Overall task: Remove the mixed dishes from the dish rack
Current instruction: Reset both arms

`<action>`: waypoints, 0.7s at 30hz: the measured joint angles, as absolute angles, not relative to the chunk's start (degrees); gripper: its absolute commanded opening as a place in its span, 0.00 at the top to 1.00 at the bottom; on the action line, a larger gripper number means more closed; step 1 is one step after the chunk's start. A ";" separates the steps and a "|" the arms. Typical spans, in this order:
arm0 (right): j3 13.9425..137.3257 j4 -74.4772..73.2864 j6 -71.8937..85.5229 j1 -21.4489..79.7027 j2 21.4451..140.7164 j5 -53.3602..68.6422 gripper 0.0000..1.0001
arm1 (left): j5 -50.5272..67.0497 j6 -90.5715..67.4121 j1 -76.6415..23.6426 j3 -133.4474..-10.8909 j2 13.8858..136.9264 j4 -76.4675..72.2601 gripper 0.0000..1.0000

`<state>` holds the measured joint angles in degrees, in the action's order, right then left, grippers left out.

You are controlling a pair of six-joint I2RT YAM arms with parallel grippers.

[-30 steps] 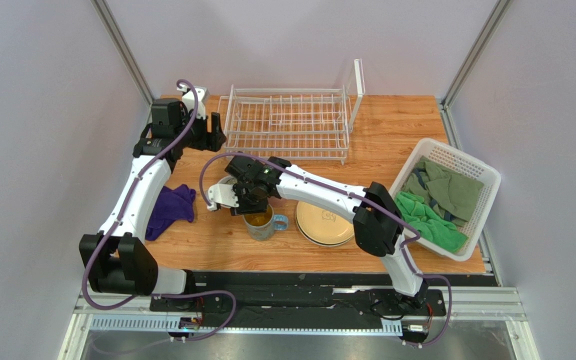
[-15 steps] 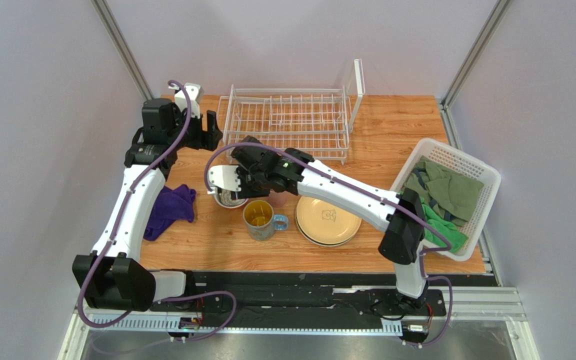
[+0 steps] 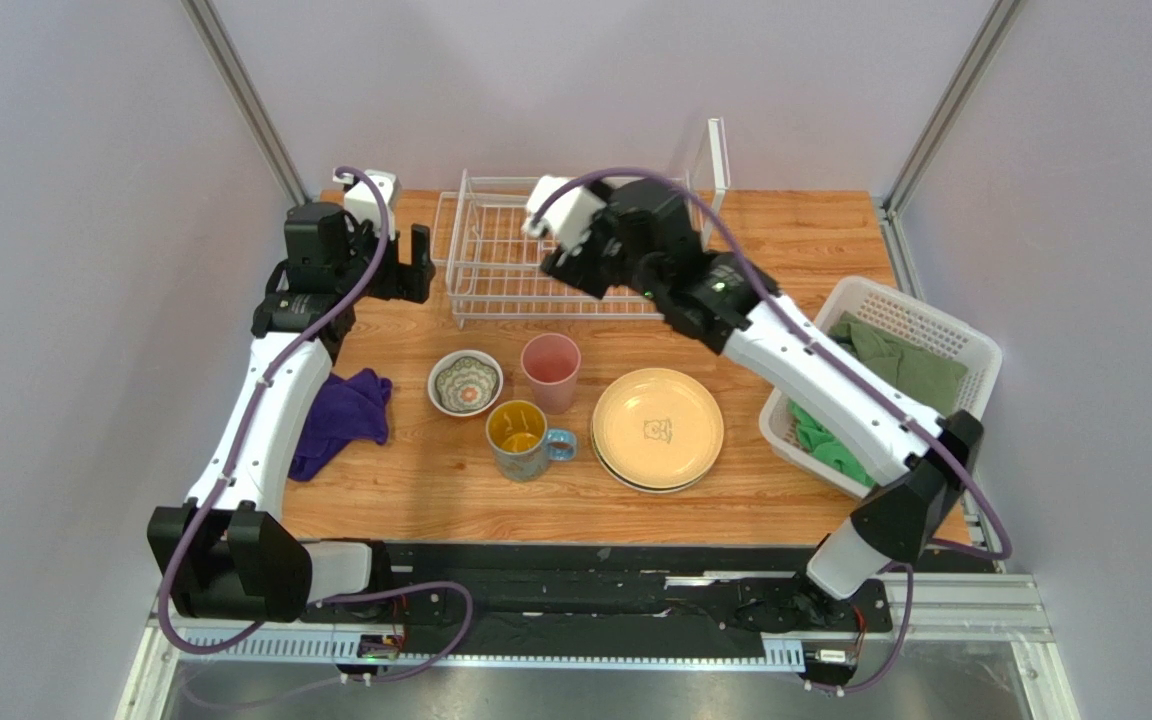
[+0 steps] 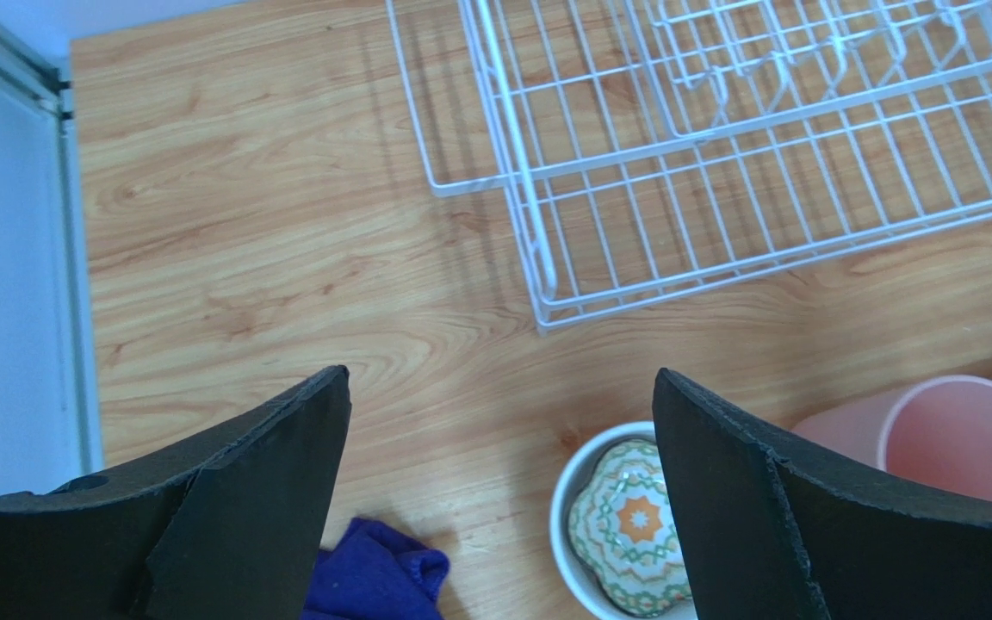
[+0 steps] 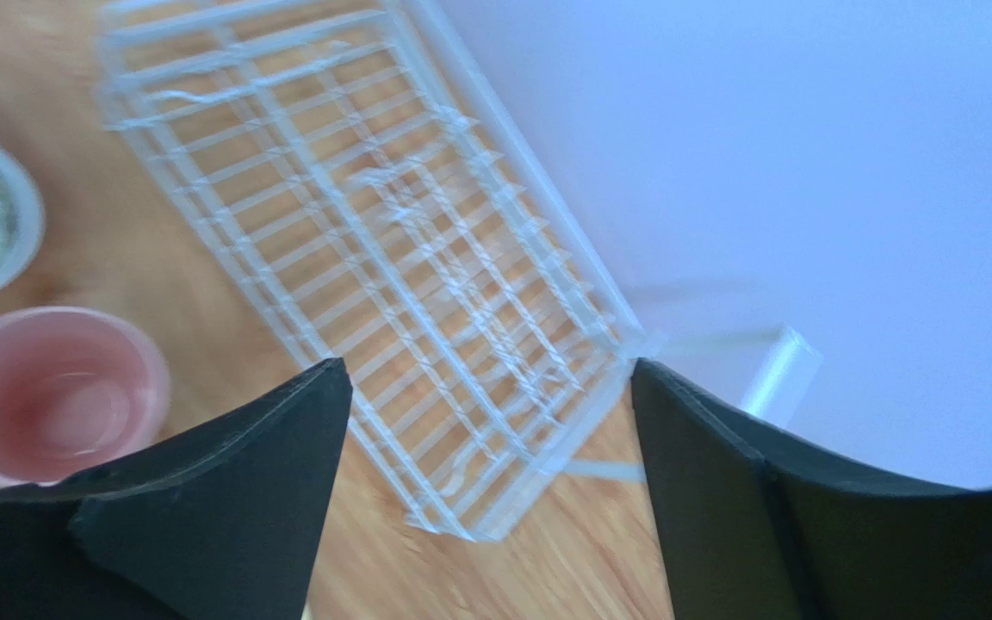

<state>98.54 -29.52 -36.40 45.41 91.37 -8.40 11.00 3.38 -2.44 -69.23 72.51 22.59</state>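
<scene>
The white wire dish rack (image 3: 495, 278) stands at the back of the table; the part that shows holds nothing. My right gripper (image 3: 567, 258) hovers open above it, and its own view looks down on the rack (image 5: 437, 271). My left gripper (image 3: 405, 263) is open over bare wood left of the rack (image 4: 747, 142). On the table in front stand the small white patterned bowl (image 3: 465, 381), the pink tumbler (image 3: 551, 369), the blue mug (image 3: 519, 438) and the cream-yellow plate (image 3: 657, 428), which lies on a dark-rimmed plate (image 3: 630, 479). Bowl (image 4: 631, 530) and tumbler (image 4: 954, 439) also show below my left fingers.
A purple cloth (image 3: 339, 420) lies at the left, under my left arm. A white lattice basket (image 3: 940, 333) with green cloths (image 3: 905, 375) sits at the right edge. Grey walls close off the back and both sides.
My right arm has swung from beside the mug and bowl up over the rack, and its jaws have opened. The pink tumbler now stands free on the table. My left jaws have widened.
</scene>
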 measured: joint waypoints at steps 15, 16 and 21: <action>79.88 -10.52 -14.24 18.68 73.52 -17.37 0.00 | 3.53 5.48 -1.72 -67.64 71.42 15.38 0.04; 78.78 -10.31 -12.75 17.61 73.30 -17.56 0.00 | 3.73 5.69 -1.72 -67.64 71.42 14.94 0.04; 73.10 -9.74 -8.67 15.07 72.29 -19.88 0.00 | 5.37 6.15 -1.72 -67.64 71.42 13.08 0.04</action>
<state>73.10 -9.74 -8.67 15.07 72.29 -19.88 5.37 6.15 -1.72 -67.64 71.42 13.08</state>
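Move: The laundry basket, whose side the empty right hand is making for, has its middle about 42 cm to that hand's right, 4 cm back and 29 cm below. The dish rack's middle lies some 22 cm ahead and 3 cm left, the yellow plate 9 cm back and 9 cm right, the pink cup 4 cm back and 6 cm left. From the left hand, the rack is about 20 cm ahead and 22 cm right, the patterned bowl 4 cm back and 7 cm right. Touching nothing, the right hand swings quickly some 26 cm right and about 5 cm forward towards the basket's side, arching up roughly 6 cm and sinking back, while it turns some 50 degrees clockwise, rolls its left side up and opens its fingers fully. The left hand eases up, left and a little forward, about 4 cm in all, fingers tilting up and staying open. ##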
